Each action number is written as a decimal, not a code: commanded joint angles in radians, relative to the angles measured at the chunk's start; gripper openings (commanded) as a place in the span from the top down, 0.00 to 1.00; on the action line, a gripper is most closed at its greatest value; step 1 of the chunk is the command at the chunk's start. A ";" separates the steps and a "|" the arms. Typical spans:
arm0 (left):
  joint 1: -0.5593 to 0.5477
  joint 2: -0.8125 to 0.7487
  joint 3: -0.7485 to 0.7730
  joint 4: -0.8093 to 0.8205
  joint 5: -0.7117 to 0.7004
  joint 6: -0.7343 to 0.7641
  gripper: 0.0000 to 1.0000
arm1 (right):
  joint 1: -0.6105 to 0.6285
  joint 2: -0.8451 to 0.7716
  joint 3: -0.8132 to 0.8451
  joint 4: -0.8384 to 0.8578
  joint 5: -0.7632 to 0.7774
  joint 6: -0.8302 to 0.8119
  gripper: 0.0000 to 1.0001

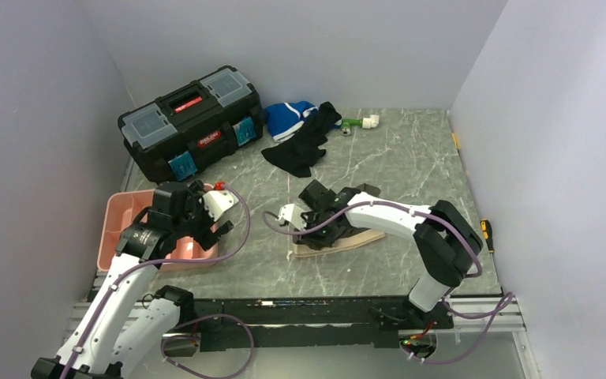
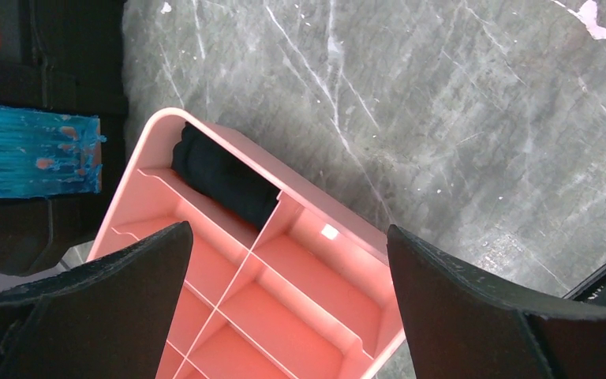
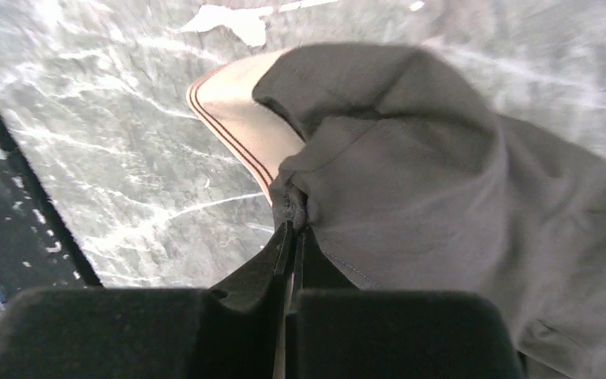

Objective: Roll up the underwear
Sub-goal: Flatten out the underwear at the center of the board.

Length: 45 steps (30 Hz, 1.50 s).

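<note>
The underwear (image 3: 442, 189) is dark grey-brown fabric with a beige waistband (image 3: 237, 118) striped in brown. It lies on the marble table, near the front middle in the top view (image 1: 339, 239), mostly under my right arm. My right gripper (image 3: 293, 217) is shut, pinching a fold at the fabric's edge beside the waistband; from above it sits over the garment's left part (image 1: 316, 213). My left gripper (image 2: 288, 268) hangs open over the pink tray (image 2: 339, 237), nothing between its fingers (image 2: 102, 292).
The pink divided tray (image 1: 118, 213) at front left holds a rolled black garment (image 2: 225, 180) in one far compartment. A black toolbox (image 1: 191, 122) stands at back left. A blue-and-white garment (image 1: 288, 118), a plain black garment (image 1: 300, 146) and a green-white object (image 1: 360, 122) lie at the back.
</note>
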 commanded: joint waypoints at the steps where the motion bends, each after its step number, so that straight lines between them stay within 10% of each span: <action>1: 0.004 0.017 -0.009 0.044 0.080 0.005 0.01 | -0.044 -0.102 0.145 -0.121 -0.084 -0.020 1.00; 10: -0.033 0.187 0.068 0.187 0.365 -0.112 0.01 | -0.261 -0.144 0.458 -0.308 -0.220 -0.008 1.00; 27: -0.289 0.876 0.310 0.498 0.497 -0.497 0.01 | -0.487 0.041 0.545 -0.296 -0.237 0.039 1.00; 45: -0.339 0.715 0.139 0.674 0.410 -0.708 0.01 | -0.509 0.100 0.565 -0.281 -0.315 0.058 1.00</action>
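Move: The right fingers are already shut on a fold in the near-left part of the grey underwear, whose middle lies about 4 cm ahead, 7 cm to the right and 1 cm below. The black cloth lies some 25 cm ahead and 3 cm left of the right hand. From the open left hand, the underwear's middle is about 30 cm right, 1 cm ahead and 16 cm below; the pink tray is 13 cm left, level fore-and-aft and 14 cm down. Up some 18 cm and forward, the right hand lifts the pinched fold, then sinks about 6 cm while going on forward and right towards the garment's far side, turning clockwise, and holds there, still shut. The left hand swings about 22 cm right to the underwear's left end, wide open, rolling and tipping further down; it dips, then rises slightly, ending empty. ##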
